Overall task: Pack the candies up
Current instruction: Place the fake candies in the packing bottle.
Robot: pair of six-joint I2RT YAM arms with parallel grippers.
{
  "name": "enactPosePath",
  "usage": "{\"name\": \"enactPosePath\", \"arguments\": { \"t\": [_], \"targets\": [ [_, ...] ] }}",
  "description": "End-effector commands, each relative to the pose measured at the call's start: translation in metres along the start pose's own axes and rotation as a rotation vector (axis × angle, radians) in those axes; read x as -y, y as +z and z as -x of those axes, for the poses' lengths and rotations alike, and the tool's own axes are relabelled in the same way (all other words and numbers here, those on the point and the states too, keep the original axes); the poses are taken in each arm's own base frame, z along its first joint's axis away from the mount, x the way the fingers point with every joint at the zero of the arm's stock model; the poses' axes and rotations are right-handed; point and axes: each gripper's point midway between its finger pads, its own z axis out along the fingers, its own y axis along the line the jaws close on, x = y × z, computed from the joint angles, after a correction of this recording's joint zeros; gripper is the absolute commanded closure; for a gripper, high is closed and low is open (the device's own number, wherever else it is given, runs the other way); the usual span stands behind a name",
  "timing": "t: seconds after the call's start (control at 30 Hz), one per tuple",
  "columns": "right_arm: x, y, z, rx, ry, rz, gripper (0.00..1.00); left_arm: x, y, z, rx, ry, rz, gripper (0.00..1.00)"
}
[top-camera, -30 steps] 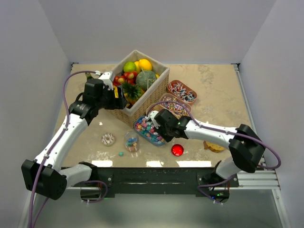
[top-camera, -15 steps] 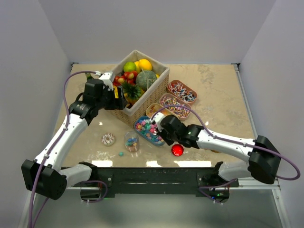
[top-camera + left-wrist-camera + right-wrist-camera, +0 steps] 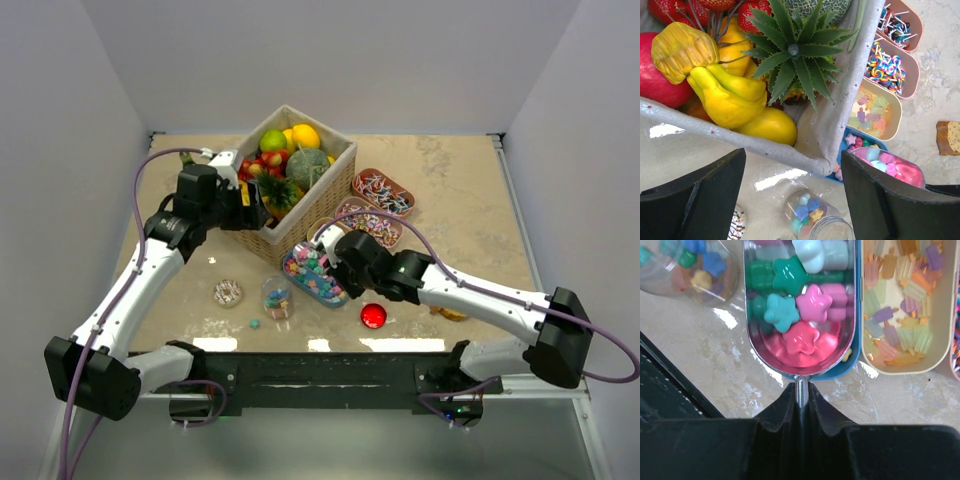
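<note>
A metal scoop (image 3: 800, 305) holds several star-shaped pastel candies, pink, teal and white. My right gripper (image 3: 800, 390) is shut on its thin handle, and the scoop hangs over the blue tray (image 3: 312, 275) of star candies. A clear jar (image 3: 277, 297) with a few star candies stands to the left of that tray. My left gripper (image 3: 792, 195) is open and holds nothing. It hovers by the near corner of the fruit basket (image 3: 815, 135). A cream tray (image 3: 905, 315) holds popsicle-shaped candies.
The wicker basket (image 3: 300, 180) of toy fruit stands at the back. Two pink trays (image 3: 383, 192) of wrapped sweets and lollipops lie to its right. A sprinkled doughnut (image 3: 228, 292), a loose candy (image 3: 254, 323), a red lid (image 3: 373, 316) and a piece of bread lie near the front.
My right arm's elbow has swung out to the right, and the gripper with the scoop has shifted slightly over the blue tray. The left arm has not moved.
</note>
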Motion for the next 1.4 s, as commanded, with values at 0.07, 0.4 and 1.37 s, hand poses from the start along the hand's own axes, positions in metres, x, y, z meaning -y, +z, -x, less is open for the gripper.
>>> {"name": "enactPosePath", "arguments": {
  "t": [0.07, 0.4, 1.37],
  "targets": [
    [-0.029, -0.032, 0.035, -0.027, -0.004, 0.079, 1.0, 0.014, -0.009, 0.007, 0.016, 0.028, -0.068, 0.19],
    [-0.089, -0.061, 0.034, -0.098, -0.042, 0.214, 1.0, 0.014, -0.017, -0.007, 0.007, 0.045, -0.084, 0.18],
    [-0.106, -0.065, 0.018, -0.429, 0.072, 0.193, 1.0, 0.009, -0.017, -0.017, 0.006, 0.053, -0.079, 0.18]
  ]
}}
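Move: The right hand holds the candy-loaded scoop; the packing bottle stands about 7 cm back and 10 cm to its left, some 8 cm lower. The blue tray is about 1 cm ahead and 3 cm left of that hand, the red lid roughly 8 cm back and 10 cm right, both some 12 cm below. From the left hand the bottle lies about 12 cm back, 3 cm right and 17 cm below. The right hand lifts the scoop, swings it 10 cm back and left to the bottle, tipping 25 degrees down. ##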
